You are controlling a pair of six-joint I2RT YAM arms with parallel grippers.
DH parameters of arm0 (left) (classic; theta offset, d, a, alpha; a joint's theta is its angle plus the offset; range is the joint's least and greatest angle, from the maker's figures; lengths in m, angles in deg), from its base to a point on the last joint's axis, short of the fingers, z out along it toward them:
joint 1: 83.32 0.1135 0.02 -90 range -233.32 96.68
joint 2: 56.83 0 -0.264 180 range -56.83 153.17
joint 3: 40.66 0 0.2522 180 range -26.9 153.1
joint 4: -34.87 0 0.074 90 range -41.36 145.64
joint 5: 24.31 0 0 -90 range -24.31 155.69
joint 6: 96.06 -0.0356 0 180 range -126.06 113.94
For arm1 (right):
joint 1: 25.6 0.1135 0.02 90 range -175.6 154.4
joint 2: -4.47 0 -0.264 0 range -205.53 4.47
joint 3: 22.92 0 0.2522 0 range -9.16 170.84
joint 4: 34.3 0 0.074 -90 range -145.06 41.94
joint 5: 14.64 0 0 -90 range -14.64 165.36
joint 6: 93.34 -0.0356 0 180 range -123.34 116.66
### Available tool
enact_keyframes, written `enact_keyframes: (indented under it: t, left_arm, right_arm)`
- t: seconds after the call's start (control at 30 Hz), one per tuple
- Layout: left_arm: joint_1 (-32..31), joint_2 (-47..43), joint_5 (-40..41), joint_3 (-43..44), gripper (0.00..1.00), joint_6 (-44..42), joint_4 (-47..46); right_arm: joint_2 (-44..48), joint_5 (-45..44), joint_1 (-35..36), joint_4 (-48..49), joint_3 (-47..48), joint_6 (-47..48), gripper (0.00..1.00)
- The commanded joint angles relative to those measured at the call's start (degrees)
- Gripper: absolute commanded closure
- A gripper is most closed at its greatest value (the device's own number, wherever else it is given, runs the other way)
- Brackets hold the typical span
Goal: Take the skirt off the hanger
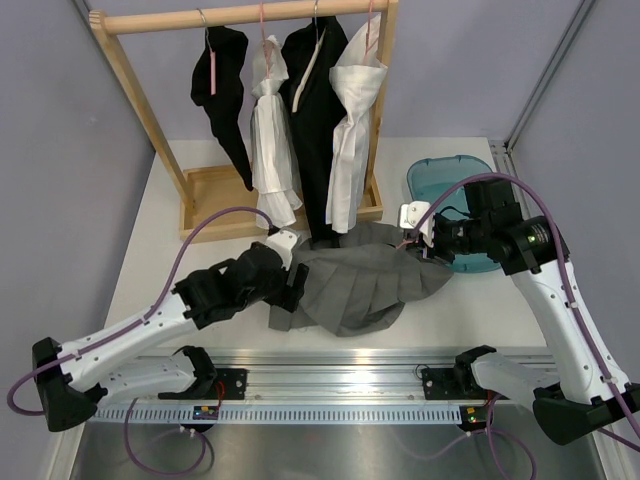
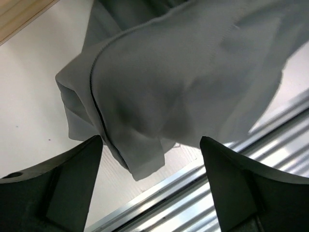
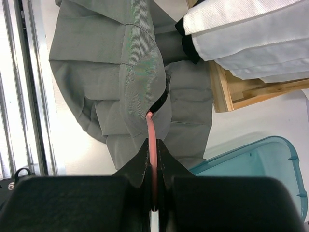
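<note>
The grey pleated skirt [image 1: 360, 285] hangs above the white table between the two arms. A pink hanger [image 3: 152, 135] comes out of its waist opening, and the rest of the hanger is hidden inside the cloth. My right gripper [image 1: 425, 240] is at the skirt's right end, shut [image 3: 153, 145] on the hanger's pink hook. My left gripper [image 1: 290, 285] is at the skirt's left edge. Its jaws stand wide open [image 2: 150, 140], with a hanging fold of the skirt [image 2: 193, 72] just beyond the fingertips and nothing gripped.
A wooden clothes rack [image 1: 215, 190] stands behind the skirt with black and white garments [image 1: 320, 110] hanging on it. A teal plastic tray [image 1: 445, 175] sits at the back right. An aluminium rail [image 1: 330, 365] runs along the near table edge.
</note>
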Motion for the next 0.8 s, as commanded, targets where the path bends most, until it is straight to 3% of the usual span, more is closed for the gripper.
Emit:
enact_keyframes:
  t: [0.0, 0.13, 0.3, 0.37, 0.53, 0.77]
  left_arm:
    - [1.4, 2.9, 5.6, 3.3, 0.21, 2.0, -4.2]
    - [2.5, 3.3, 8.0, 3.2, 0.57, 3.0, -3.7]
    - [6.1, -0.4, 8.8, 1.1, 0.82, 3.7, -5.0]
    - [8.2, -2.0, 7.1, -0.4, 1.0, 4.2, -6.4]
    - [12.2, -9.0, 6.3, -0.6, 1.0, 4.2, -4.1]
    - [12.9, -18.3, 12.8, 8.6, 1.0, 5.5, 7.0]
  right_arm:
    - [0.7, 2.7, -0.4, 2.4, 2.9, -1.9, 1.0]
    - [1.4, 2.8, -0.4, 2.7, 2.3, -2.5, 1.0]
    - [2.0, 3.5, -0.4, 3.1, 1.5, -3.6, 1.0]
    - [2.1, 3.5, -0.4, 3.6, 1.3, -4.2, 1.0]
    - [2.6, 1.1, -0.4, 4.5, 0.4, -5.3, 1.0]
    - [1.4, -2.7, -2.6, 8.0, -3.8, -8.4, 1.0]
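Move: The left hand, open, is just short of the grey skirt's left edge: about 3 cm ahead and 2 cm lower. The skirt's middle lies some 14 cm to this hand's right and 2 cm ahead; the rack base is roughly 22 cm ahead, 3 cm left and 15 cm down. The right hand already pinches the hanger neck; that same left edge lies some 25 cm left, 2 cm back and 12 cm below it, and the teal bin about 13 cm ahead, 10 cm right and 25 cm down. Forward about 4 cm, dipping a centimetre, the left hand slides its open fingers around the skirt's left edge and shuts them on the cloth while easing left; then it climbs some 8 cm and carries the edge further left, about 7 cm in all, turning roughly 20 degrees counter-clockwise. The right hand stays nearly in place, keeping its pinch on the hanger. ##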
